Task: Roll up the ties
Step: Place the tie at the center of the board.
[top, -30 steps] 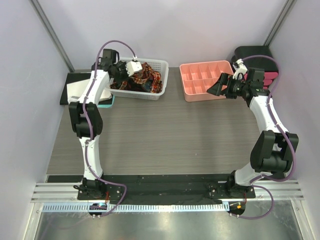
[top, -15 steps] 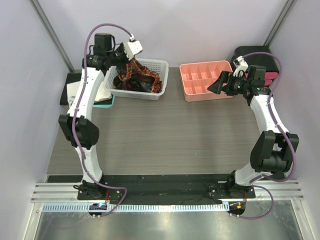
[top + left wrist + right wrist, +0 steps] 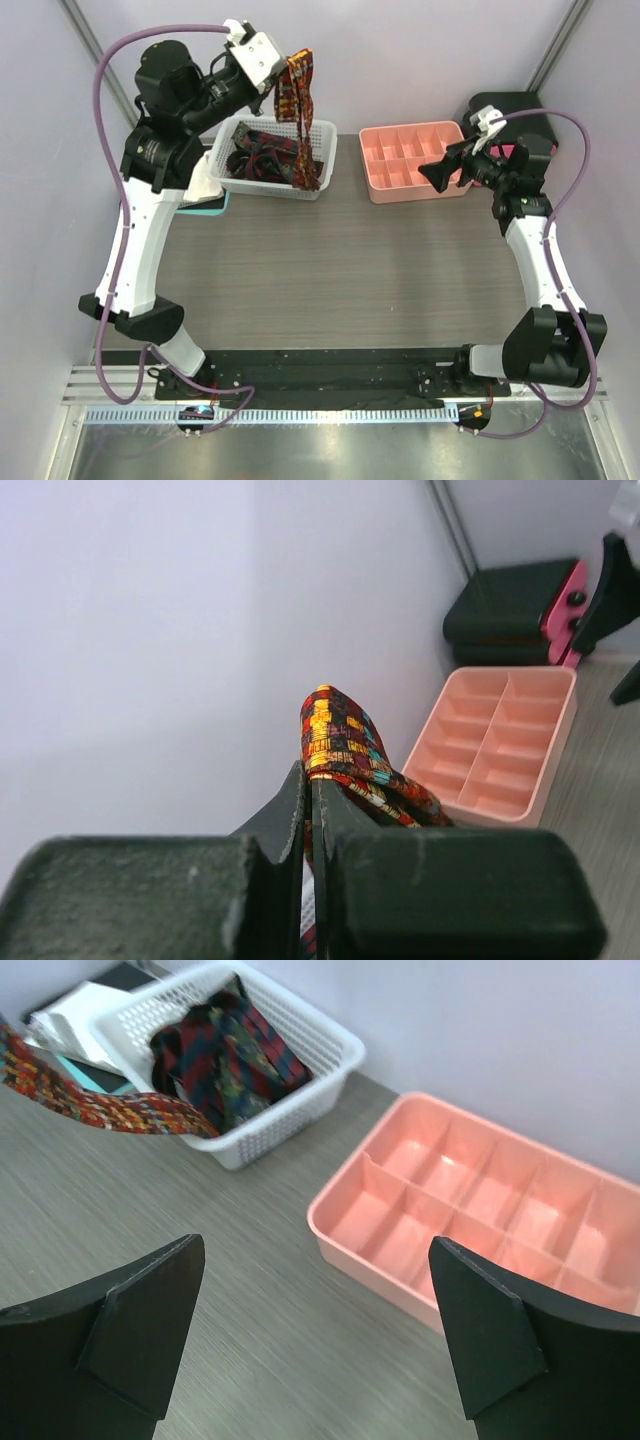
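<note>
High over the white basket (image 3: 326, 150), my left gripper (image 3: 281, 68) is shut on the red tie (image 3: 298, 110) with small yellow-orange print. The tie hangs folded from the jaws, its lower end trailing over the basket's front right corner. In the left wrist view its fold (image 3: 338, 738) sticks out past my closed fingertips (image 3: 310, 776). The right wrist view shows its tail (image 3: 95, 1108) left of the basket (image 3: 300, 1090). Other dark patterned ties (image 3: 252, 160) (image 3: 228, 1058) lie heaped in the basket. My right gripper (image 3: 436, 174) (image 3: 315, 1245) is open and holds nothing, beside the pink tray.
A pink tray (image 3: 414, 194) (image 3: 362, 1242) (image 3: 478, 816) with several compartments stands at the back right. To the right of it sit a black box (image 3: 505, 104) (image 3: 505, 608) and a pink object. White papers (image 3: 68, 1022) and a teal item (image 3: 212, 206) lie left of the basket.
My left arm has risen well above the basket, drawing the red tie up out of the heap. The right arm has shifted slightly, its gripper still open.
</note>
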Available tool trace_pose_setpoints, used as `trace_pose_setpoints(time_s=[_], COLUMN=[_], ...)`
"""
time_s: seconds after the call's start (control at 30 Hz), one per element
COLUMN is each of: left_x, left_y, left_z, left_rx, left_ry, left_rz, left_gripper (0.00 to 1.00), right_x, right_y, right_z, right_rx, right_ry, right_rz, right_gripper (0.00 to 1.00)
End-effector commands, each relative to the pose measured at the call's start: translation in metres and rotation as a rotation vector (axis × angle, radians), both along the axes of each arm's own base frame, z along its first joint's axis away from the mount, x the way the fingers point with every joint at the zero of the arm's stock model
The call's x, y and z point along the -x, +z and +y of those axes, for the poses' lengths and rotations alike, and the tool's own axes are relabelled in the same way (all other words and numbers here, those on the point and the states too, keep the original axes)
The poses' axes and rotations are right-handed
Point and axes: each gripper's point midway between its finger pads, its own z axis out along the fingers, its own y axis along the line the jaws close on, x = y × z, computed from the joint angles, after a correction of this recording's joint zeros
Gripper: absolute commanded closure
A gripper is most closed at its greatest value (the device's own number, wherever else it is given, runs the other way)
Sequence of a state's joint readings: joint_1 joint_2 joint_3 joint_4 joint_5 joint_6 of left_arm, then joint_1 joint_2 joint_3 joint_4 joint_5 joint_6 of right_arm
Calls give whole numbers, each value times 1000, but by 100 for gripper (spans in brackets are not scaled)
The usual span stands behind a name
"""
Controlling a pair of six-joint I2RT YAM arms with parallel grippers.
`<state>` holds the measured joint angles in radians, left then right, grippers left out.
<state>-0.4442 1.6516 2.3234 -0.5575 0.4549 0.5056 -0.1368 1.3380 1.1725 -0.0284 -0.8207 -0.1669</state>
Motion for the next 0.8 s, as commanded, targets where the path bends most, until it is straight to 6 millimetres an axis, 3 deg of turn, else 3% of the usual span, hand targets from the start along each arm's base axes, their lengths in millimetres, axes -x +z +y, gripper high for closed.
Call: trace_pose_setpoints(time_s=[0.0, 0.1, 0.13, 0.2, 0.23, 0.3, 0.33, 0.37, 0.4, 0.43, 0.47, 0.53, 0.57, 0.63, 0.67, 0.7, 0.77], left_x=[36, 42, 41, 44, 45, 49, 51, 53, 54, 56, 57, 60, 62, 64, 65, 64, 64], left_y=[47, 50, 52, 57, 60, 66, 70, 73, 76, 78, 80, 83, 85, 89, 91, 91, 95], left_z=[-1, 2, 4, 7, 8, 8, 10, 11, 12, 14, 15, 18, 19, 22, 23, 26, 29], left_rx=[139, 137, 139, 148, 153, 159, 166, 172, 174, 171, 172, 167, 166, 167, 163, 164, 172], left_ry=[-6, 33, 49, 53, 56, 44, 45, 46, 47, 50, 52, 58, 59, 68, 70, 86, 100], left_rz=[-30, -40, -46, -63, -72, -94, -107, -116, -127, -138, -146, -167, -172, -192, -202, -205, -217], left_gripper=[100, 100, 100, 100, 100, 100, 100, 100, 100, 100, 100, 100, 100, 100, 100, 100, 100], right_x=[22, 44, 64, 71, 88, 88, 77, 70, 61, 48, 33, 21, 23, 20, 21, 24, 19], right_y=[46, 49, 54, 40, 38, 27, 28, 16, 13, 23, 12, 16, 21, 10, 17, 0, 3], right_z=[33, 66, 96, 117, 148, 172, 177, 195, 199, 199, 205, 212, 222, 243, 254, 276, 294], right_rx=[-40, -69, -60, 16, 30, 86, 102, 103, 103, 81, 76, 53, 40, 22, 10, 9, -6], right_ry=[172, 277, 355, 377, 455, 491, 444, 451, 426, 365, 348, 331, 370, 412, 434, 470, 464], right_rz=[-191, -186, -218, -289, -325, -384, -415, -402, -412, -455, -435, -462, -477, -447, -464, -437, -469], right_gripper=[0, 0, 0, 0, 0, 0, 0, 0, 0, 0, 0, 0, 0, 0, 0, 0, 0])
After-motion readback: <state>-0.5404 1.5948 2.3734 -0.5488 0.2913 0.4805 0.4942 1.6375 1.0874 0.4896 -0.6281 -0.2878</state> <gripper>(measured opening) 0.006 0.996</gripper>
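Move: The right hand, open and empty, has the hanging end of the tie some 29 cm to its left, about 1 cm farther out and 8 cm lower. The white basket lies roughly 10 cm to the left of that tie end and 16 cm beyond it, low on the table; the peach tray is about 17 cm ahead of the right hand and 28 cm below. The left hand already pinches the tie's top, the hanging end about 34 cm straight beneath it. Leftward, in a fast sweep of some 25 cm, the right hand goes towards the tie's hanging end: it bows back about 9 cm past the near side of the peach tray, comes forward again and sinks, ending about 6 cm lower. It turns some 25 degrees counter-clockwise with fingers wide open. The left hand keeps its pinch, easing up and back about 4 cm. ##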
